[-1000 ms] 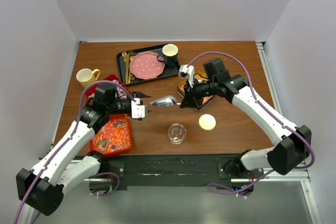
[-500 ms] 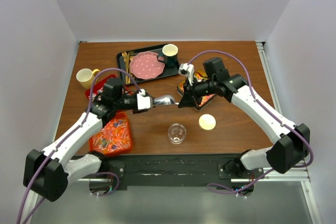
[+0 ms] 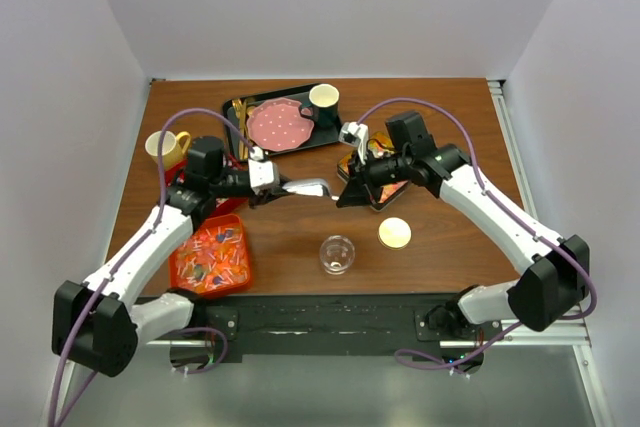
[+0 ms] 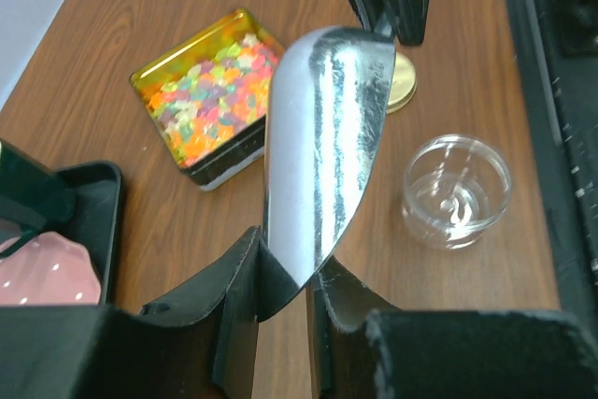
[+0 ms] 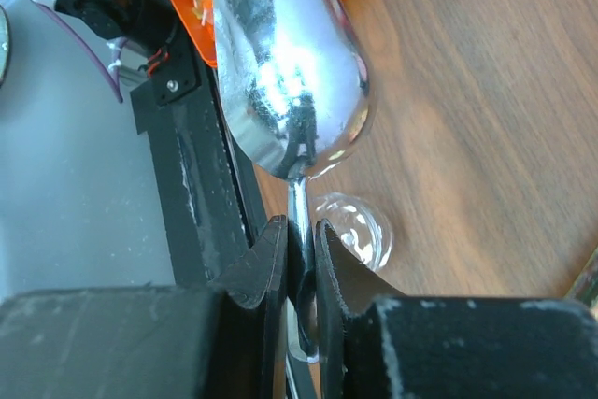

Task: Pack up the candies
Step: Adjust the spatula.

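A shiny metal scoop point(image 3: 308, 187) hangs above the table between both arms. My right gripper point(image 3: 343, 193) is shut on its handle point(image 5: 301, 231). My left gripper point(image 3: 274, 190) is shut on the front edge of the scoop's bowl point(image 4: 322, 147). The scoop looks empty. Orange-red candies fill an orange tray point(image 3: 212, 255) at the near left. Tiny yellow-orange-green candies fill a gold tin point(image 4: 210, 91), half hidden under my right arm in the top view point(image 3: 378, 187). The purple-pink-white candies lie in a red tray point(image 3: 180, 175), mostly hidden by my left arm.
A clear jar point(image 3: 337, 254) stands open at the near middle, its gold lid point(image 3: 395, 233) to its right. A black tray point(image 3: 232, 127) at the back holds a pink dotted plate point(image 3: 278, 125), a cup and gold cutlery. A yellow mug point(image 3: 163, 146) stands at the left.
My left gripper has closed on the scoop's front edge. The right gripper and scoop have barely moved.
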Controlling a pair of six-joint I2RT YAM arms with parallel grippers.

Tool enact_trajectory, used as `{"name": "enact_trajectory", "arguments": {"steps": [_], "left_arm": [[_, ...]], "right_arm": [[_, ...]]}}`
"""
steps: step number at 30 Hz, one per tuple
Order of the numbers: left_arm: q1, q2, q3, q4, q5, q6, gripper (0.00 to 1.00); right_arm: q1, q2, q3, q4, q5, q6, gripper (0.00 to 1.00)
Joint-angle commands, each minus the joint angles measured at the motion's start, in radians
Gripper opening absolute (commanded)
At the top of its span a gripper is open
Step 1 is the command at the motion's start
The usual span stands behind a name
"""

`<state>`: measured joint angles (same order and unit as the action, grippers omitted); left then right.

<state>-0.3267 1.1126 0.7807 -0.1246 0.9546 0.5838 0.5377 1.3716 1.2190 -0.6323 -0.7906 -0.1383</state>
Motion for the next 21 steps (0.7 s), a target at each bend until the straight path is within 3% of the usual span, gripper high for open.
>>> {"name": "enact_trajectory", "arguments": {"steps": [1, 3, 4, 5, 7, 12, 16, 18, 20, 21], "left_arm": [[0.055, 0.076, 0.115, -0.039, 0.229, -0.148, 0.16], [0.055, 0.119, 0.170, -0.117, 0.265, -0.122, 0.09], [0.055, 0.147, 0.181, -0.165, 0.289, -0.121, 0.03], [0.058, 0.160, 0.201, -0.187, 0.302, -0.107, 0.00], [0.060, 0.199, 0.224, -0.277, 0.322, -0.070, 0.00], [0.061, 0.273, 0.290, -0.432, 0.290, -0.005, 0.00], [0.074, 0.283, 0.264, -0.336, 0.247, -0.110, 0.00], [0.086, 0.286, 0.238, -0.246, 0.213, -0.226, 0.00], [0.126, 0.282, 0.188, -0.128, 0.205, -0.453, 0.00], [0.146, 0.279, 0.161, 0.040, 0.207, -0.561, 0.00]], "right_arm": [[-0.002, -0.016, -0.027, 0.013, 0.014, -0.010, 0.00], [-0.002, -0.017, -0.023, 0.003, 0.021, -0.018, 0.10], [-0.002, -0.017, -0.012, -0.010, 0.027, -0.032, 0.20], [-0.001, -0.025, 0.019, -0.024, 0.043, -0.068, 0.39], [-0.002, -0.040, 0.063, -0.079, 0.073, -0.148, 0.54], [-0.001, -0.072, 0.235, -0.243, 0.149, -0.320, 0.67], [-0.001, -0.138, 0.217, -0.208, 0.194, -0.371, 0.71], [0.004, -0.173, 0.151, -0.155, 0.223, -0.380, 0.76], [0.013, -0.236, 0.062, -0.095, 0.254, -0.368, 0.77], [0.022, -0.255, 0.035, -0.052, 0.270, -0.372, 0.77]]}}
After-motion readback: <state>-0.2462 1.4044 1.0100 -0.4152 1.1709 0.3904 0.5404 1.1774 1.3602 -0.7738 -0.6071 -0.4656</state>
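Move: Both hands hold the spatula between them: its middle lies about 6 cm to the right of the left hand and 1 cm back, and about 5 cm to the left of the right hand and 2 cm ahead, roughly level with both. From the right hand the glass jar stands some 8 cm back, 1 cm right and 17 cm below; the candy tin about 10 cm ahead and 10 cm right; the round lid 3 cm back and 13 cm right, both some 18 cm down. The right fingers let go of the spatula's handle, opening wide, and the right hand then lifts clear by about 8 cm and draws some 4 cm to the right. The left hand keeps the blade end and stays nearly in place, rising slightly, then dipping below its start, while it rolls about 30 degrees about its finger line and its fingers close from part-open to nearly shut. ##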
